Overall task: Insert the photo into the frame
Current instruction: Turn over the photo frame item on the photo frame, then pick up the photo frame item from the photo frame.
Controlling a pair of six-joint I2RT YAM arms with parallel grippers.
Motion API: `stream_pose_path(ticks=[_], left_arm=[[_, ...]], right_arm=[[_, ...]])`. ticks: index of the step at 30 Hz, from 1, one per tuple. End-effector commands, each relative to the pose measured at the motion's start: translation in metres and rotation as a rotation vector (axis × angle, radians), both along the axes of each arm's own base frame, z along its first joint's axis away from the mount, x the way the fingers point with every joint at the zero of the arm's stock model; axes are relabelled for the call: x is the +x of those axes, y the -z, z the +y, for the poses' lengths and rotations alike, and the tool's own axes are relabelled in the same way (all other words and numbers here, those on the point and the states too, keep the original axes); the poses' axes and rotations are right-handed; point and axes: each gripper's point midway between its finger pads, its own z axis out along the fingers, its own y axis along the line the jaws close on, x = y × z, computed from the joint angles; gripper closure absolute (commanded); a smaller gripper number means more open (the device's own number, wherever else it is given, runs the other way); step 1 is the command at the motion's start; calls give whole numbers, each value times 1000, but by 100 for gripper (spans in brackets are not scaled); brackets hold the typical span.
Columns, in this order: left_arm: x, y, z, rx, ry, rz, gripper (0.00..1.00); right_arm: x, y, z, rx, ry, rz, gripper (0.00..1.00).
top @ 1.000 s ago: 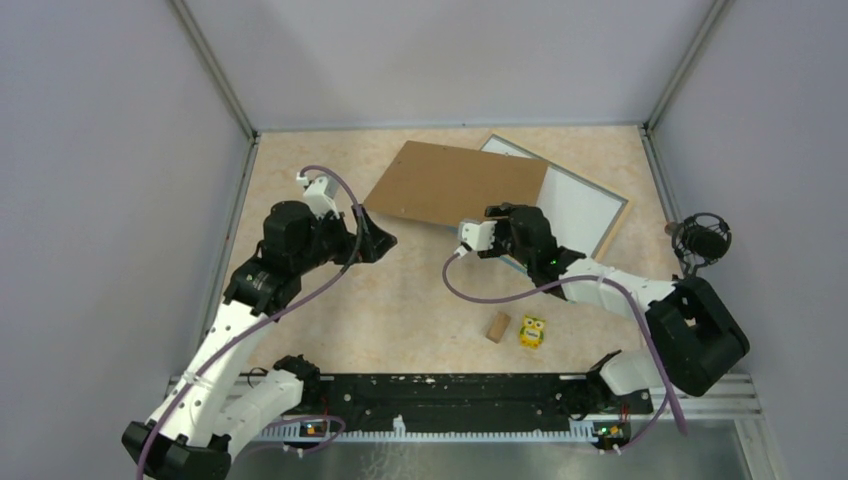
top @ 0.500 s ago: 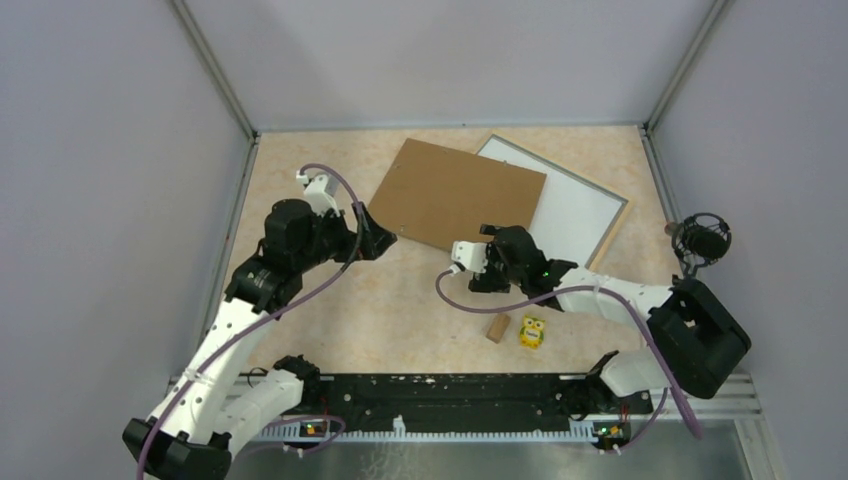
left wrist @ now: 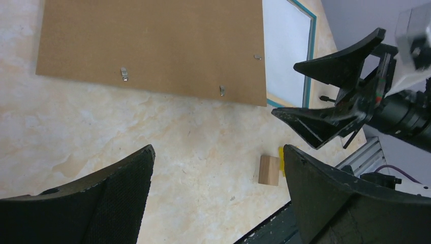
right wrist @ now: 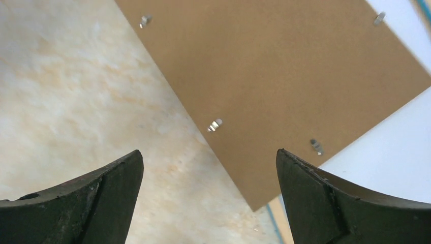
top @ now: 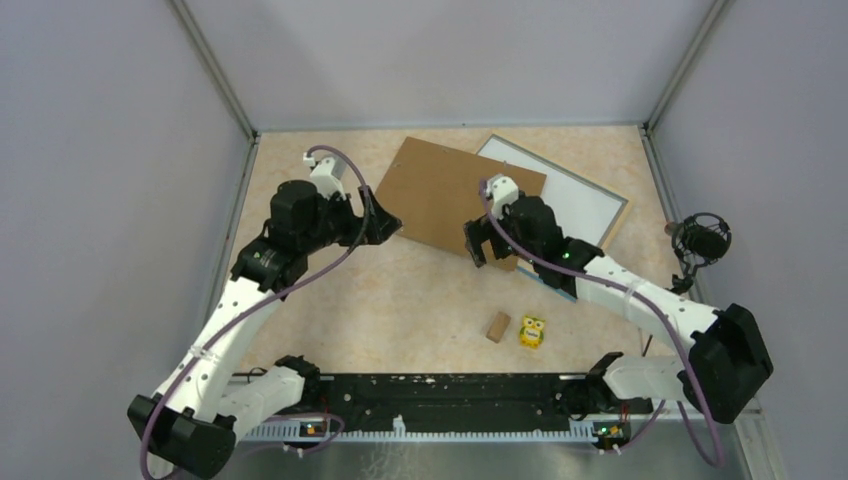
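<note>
The frame (top: 612,213), light wood with a blue edge, lies flat at the back right, and a white surface fills it. A brown backing board (top: 455,192) with small metal clips overlaps its left part. No balloon print shows, so the photo is hidden or out of view. My right gripper (top: 484,243) hovers open and empty over the board's near edge; in its wrist view the board (right wrist: 284,71) and the frame's white inside (right wrist: 401,152) lie below the right gripper (right wrist: 208,152). My left gripper (top: 386,225), open and empty, hangs at the board's left near corner, with bare table under the left gripper (left wrist: 218,150).
A small wooden block (top: 497,327) and a yellow toy (top: 532,331) lie near the front, right of centre. A black round device (top: 701,240) stands at the right wall. Grey walls close in three sides. The arms' black rail (top: 450,392) runs along the near edge.
The right gripper opened wide at the board's near right corner, drew back toward me, then swung up over the board's near edge. The left gripper shifted slightly toward the back.
</note>
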Motion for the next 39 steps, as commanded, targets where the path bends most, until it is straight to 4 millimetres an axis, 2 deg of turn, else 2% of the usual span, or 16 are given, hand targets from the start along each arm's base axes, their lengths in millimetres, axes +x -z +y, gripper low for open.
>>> stream_pose_path(ticks=[1,4,6,10,18,21,22,24,27,30,39], left_arm=[[14,-22,-15,-23,66,-53,2],[19,-18,-30,-33,152,-36,2],[23,-16,-37,-44,180,-22,1],[35,-17,-48,-55,216,-14,2],[64,-50,-64,-54,278,-125,2],[74,-63,-68,-17,314,-172,2],[79,-66,-67,5,311,-198,2],[85,-73,-65,31,301,-246,2],[90,-75,-66,46,310,-298,2],[88,-70,-72,36,350,-303,2],[71,-44,-84,-30,378,-282,2]], right_arm=[[13,-14,3,304,180,270,1],[28,-8,-13,463,226,406,1],[38,-3,-31,558,266,445,1],[51,29,-69,645,406,551,1],[52,41,-105,806,444,581,1],[47,49,-103,836,406,612,5],[49,53,-111,846,425,605,6],[49,63,-113,846,429,615,8],[48,73,-109,855,399,639,17],[48,83,-109,862,408,640,22],[50,99,-106,900,406,652,28]])
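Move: The brown backboard lies flat, its middle about 20 cm ahead of the right hand, 6 cm to its left and 15 cm below; its near right corner is only some 2 cm ahead and 6 cm right. The frame, partly beneath the board, has its middle 18 cm ahead and 9 cm right, and the wooden block is 13 cm back, 2 cm right. From the left hand the backboard's middle is roughly 23 cm ahead, 13 cm right and 26 cm below. Swinging right and then down, about 11 cm each way with a short reach forward early on, the right hand comes in low by the backboard's near right corner; its wrist rolls left side up, tips down and turns clockwise while the open fingers narrow to about three quarters. The left hand, wide open, goes about 8 cm forward and as far right towards the board, dipping, rising, then sinking again, and turns some 20 degrees clockwise. ##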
